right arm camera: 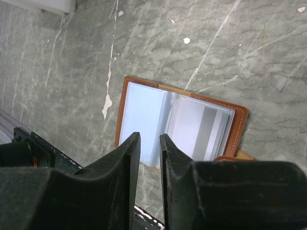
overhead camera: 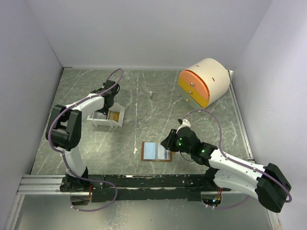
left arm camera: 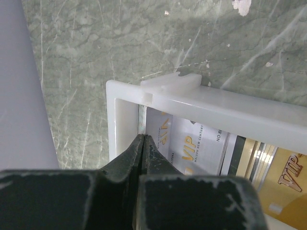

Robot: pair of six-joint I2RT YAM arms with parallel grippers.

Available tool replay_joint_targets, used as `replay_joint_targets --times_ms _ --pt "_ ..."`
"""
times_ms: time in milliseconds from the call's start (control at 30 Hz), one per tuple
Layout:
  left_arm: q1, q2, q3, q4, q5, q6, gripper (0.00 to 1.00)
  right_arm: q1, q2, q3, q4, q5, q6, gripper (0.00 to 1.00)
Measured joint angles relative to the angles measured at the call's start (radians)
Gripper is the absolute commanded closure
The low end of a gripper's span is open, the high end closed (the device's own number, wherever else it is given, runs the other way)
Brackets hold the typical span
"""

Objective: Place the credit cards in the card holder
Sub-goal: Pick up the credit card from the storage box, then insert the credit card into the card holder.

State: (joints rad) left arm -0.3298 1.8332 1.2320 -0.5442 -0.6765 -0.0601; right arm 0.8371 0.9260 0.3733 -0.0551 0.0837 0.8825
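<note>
The card holder [overhead camera: 157,151] lies open on the table, pale blue-grey pockets up inside a brown stitched rim [right arm camera: 242,125]. A silver-grey card with a dark stripe [right arm camera: 201,127] sits in its right pocket. My right gripper [right arm camera: 149,136] hovers over the holder's right side, jaws a little apart with nothing between them. The other credit cards [left arm camera: 201,148] lie in a white tray [left arm camera: 216,103], silver and gold ones overlapping. My left gripper [left arm camera: 143,136] reaches into the tray's corner and is shut on a thin card seen edge-on [left arm camera: 141,120].
A big cream-and-orange round drawer unit [overhead camera: 204,82] stands at the back right. The white tray [overhead camera: 108,117] sits at the left-middle of the table. A black rail [overhead camera: 144,181] runs along the near edge by the arm bases. Walls enclose the table on three sides.
</note>
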Motion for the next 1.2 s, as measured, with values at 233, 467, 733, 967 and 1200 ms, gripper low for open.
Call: replay_joint_targets --times_ms 233,467,733,967,1200 --pt "0.002 0.000 0.035 -0.040 0.008 -0.001 0.93 0.000 -0.002 0.000 -0.005 0.003 0.000 0.77" --pt "0.002 -0.013 0.070 -0.078 0.020 -0.003 0.93 0.000 -0.011 0.000 -0.007 0.003 0.002 0.77" --pt "0.002 -0.034 0.070 -0.130 0.054 -0.040 0.93 0.000 -0.007 0.000 -0.006 0.002 0.003 0.77" --pt "0.003 -0.127 0.070 -0.142 0.166 -0.088 0.93 0.000 0.017 0.000 0.000 -0.001 0.003 0.77" --pt "0.003 -0.183 0.071 -0.144 0.240 -0.119 0.93 0.000 0.027 0.000 0.001 -0.002 0.003 0.77"
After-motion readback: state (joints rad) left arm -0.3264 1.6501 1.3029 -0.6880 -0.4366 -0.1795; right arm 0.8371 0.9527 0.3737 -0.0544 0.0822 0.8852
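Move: The left fingertips are already inside the storage box, shut around the top edge of a white credit card in the upright stack, whose middle lies 1 cm ahead and 2 cm below. The box's left wall is about 2 cm to the left, level fore and aft. The gold card lies some 9 cm to the right, level fore and aft, and about 4 cm lower. From the right hand, waiting near the card holder, the credit card is about 21 cm ahead, 38 cm to the left and 3 cm lower. Still pinching the white card, the left hand draws it up out of the stack about 2 cm, eases back a little with hardly any climb, then lifts faster by another 4 cm while swinging some 3 cm to the right, away from the box's left wall. Late on, the wrist tips nearly 20 degrees so the fingers point more steeply down. ##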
